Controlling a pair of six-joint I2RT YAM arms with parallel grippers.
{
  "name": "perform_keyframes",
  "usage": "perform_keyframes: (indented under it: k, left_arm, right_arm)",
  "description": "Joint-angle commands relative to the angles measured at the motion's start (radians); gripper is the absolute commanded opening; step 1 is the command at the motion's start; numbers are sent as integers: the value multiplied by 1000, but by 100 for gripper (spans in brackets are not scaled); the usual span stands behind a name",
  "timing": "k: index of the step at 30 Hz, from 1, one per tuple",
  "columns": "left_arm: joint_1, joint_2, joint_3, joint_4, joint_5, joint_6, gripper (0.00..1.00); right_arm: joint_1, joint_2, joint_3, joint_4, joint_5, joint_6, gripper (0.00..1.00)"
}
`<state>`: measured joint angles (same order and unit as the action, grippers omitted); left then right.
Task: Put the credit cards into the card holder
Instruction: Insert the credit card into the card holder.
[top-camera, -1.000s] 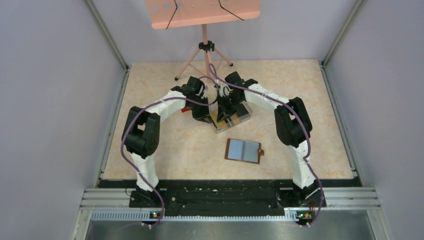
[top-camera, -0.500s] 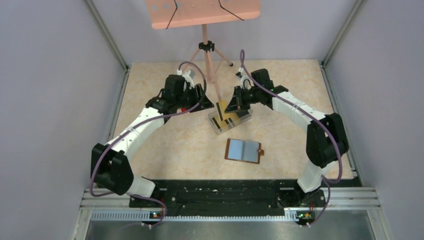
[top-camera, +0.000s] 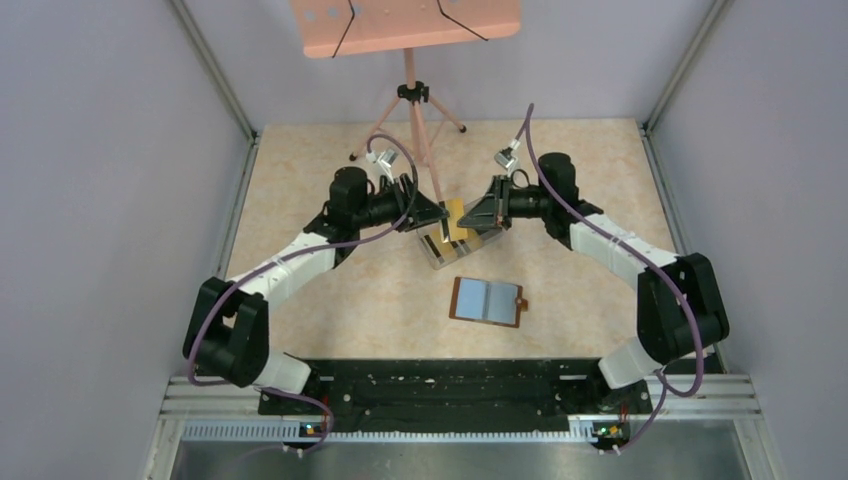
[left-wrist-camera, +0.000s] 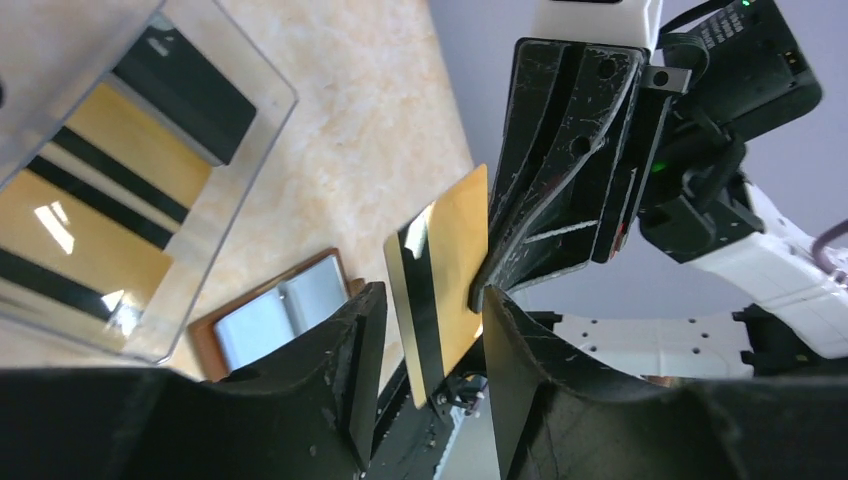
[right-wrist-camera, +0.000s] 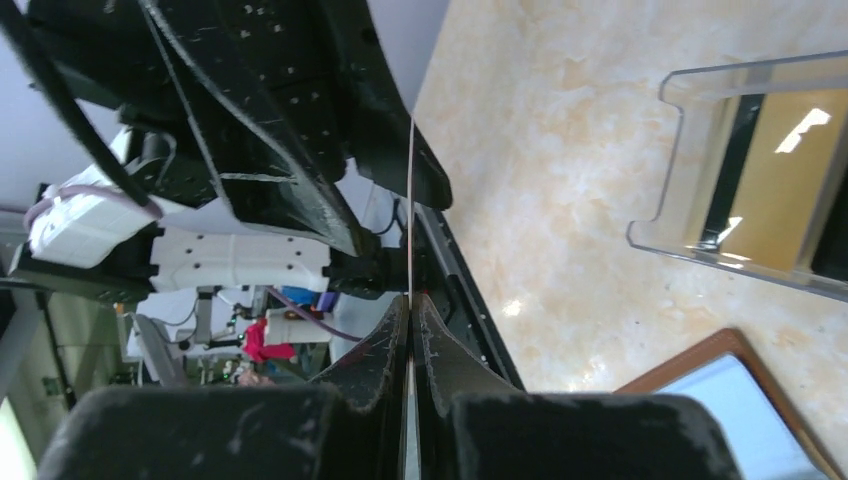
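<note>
A tan-yellow credit card (left-wrist-camera: 447, 262) with a black stripe is held roughly flat in the air above the clear box (top-camera: 462, 243). My right gripper (right-wrist-camera: 411, 300) is shut on one end of the card (right-wrist-camera: 411, 190), which shows edge-on there. My left gripper (left-wrist-camera: 432, 295) is open around the other end, with a gap on each side of the card. In the top view the left gripper (top-camera: 432, 213) and the right gripper (top-camera: 474, 215) face each other across the card (top-camera: 456, 218). More tan-yellow and black cards (left-wrist-camera: 95, 190) lie in the box. The card holder (top-camera: 487, 301) lies open on the table, nearer the bases.
A pink board (top-camera: 405, 22) on a tripod (top-camera: 410, 100) stands at the back of the table, behind both grippers. Grey walls close in the left, right and far sides. The card holder (right-wrist-camera: 725, 400) shows at the lower right of the right wrist view.
Both arms have risen above the box with the card between them. The left gripper has opened and the right has stayed shut.
</note>
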<state>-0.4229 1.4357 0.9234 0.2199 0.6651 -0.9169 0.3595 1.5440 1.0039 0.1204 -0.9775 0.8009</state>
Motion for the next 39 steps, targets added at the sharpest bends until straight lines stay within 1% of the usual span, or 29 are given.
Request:
perform_keyframes:
  k: [1,4,9,18,19,21,22,24,25,27,29,30,34,36,39]
  left_arm:
    - [-18,30,-11,178,90,-65,43]
    - [-28,33,-22,183,82,-72,34]
    - [-31,14,-54,199,74,-79,29]
    - [-40,-8,-99,275,102,-126,27]
    - [-44,-6,-98,275,106,-129,25]
    - [-51,0,-98,281,124,-135,17]
    - [-55,3,-97,283,129,-135,11]
    - [-60,8,-94,273,130,-134,2]
    - [-62,10,-94,273,128,-134,0]
    - [-67,11,-95,272,118,-134,0]
    - [-68,9,-90,246,106,-122,0]
    - [-68,7,-84,230,98,-107,0]
    - [-77,10,-41,61,75,-17,0]
    - [-86,18,-22,-13,61,28,0]
    - [-113,38,-2,-106,28,90,0]
  right_arm:
    - [-1,-54,-37,234,-76,144,0]
    - [-1,-66,-50,254,-70,164,0]
    - [-1,-82,-64,244,-61,164,0]
    - [-1,-94,-84,245,-34,170,0]
    - [-2,-93,-84,246,-34,171,0]
    - [-1,-92,-86,249,-32,172,0]
    - [-2,-93,-85,248,-33,172,0]
    - [-2,-90,-87,249,-32,172,0]
    - [-2,-88,-89,247,-32,170,0]
    - [-2,-87,-89,227,-26,161,0]
    - [-1,-90,-90,186,-17,134,9]
    - [-2,-92,-90,159,-6,122,16]
    - [-8,-107,-89,22,42,24,37]
    - [-16,-110,-98,-25,58,-11,44]
    - [-33,-119,-113,-105,80,-67,51]
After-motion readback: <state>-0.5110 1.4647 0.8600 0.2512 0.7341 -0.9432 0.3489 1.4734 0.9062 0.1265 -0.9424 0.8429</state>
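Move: The yellow card is upright in the right hand's closed fingers, its middle about 2 cm left of and level with that hand. From the half-open left hand the card lies some 4 cm to the right, 1 cm back and nearly level in height. The open card holder lies about 10 cm back, 10 cm right and 18 cm below the left hand; the clear box is some 6 cm ahead, 4 cm right and 17 cm down. The left hand eases about 2 cm right and 2 cm back to bring its half-open fingers over the card's free edge and shuts them on it, while the right hand, still pinching the opposite edge, rises about 1.5 cm, drifts back as far and then nearly holds still. Once the left has its pinch, the right fingers open to about half and let go, sinking some 2 cm with the jaws still around the card's edge, as the left hand carries the card about 2 cm farther back and 3.5 cm down towards the card holder. ##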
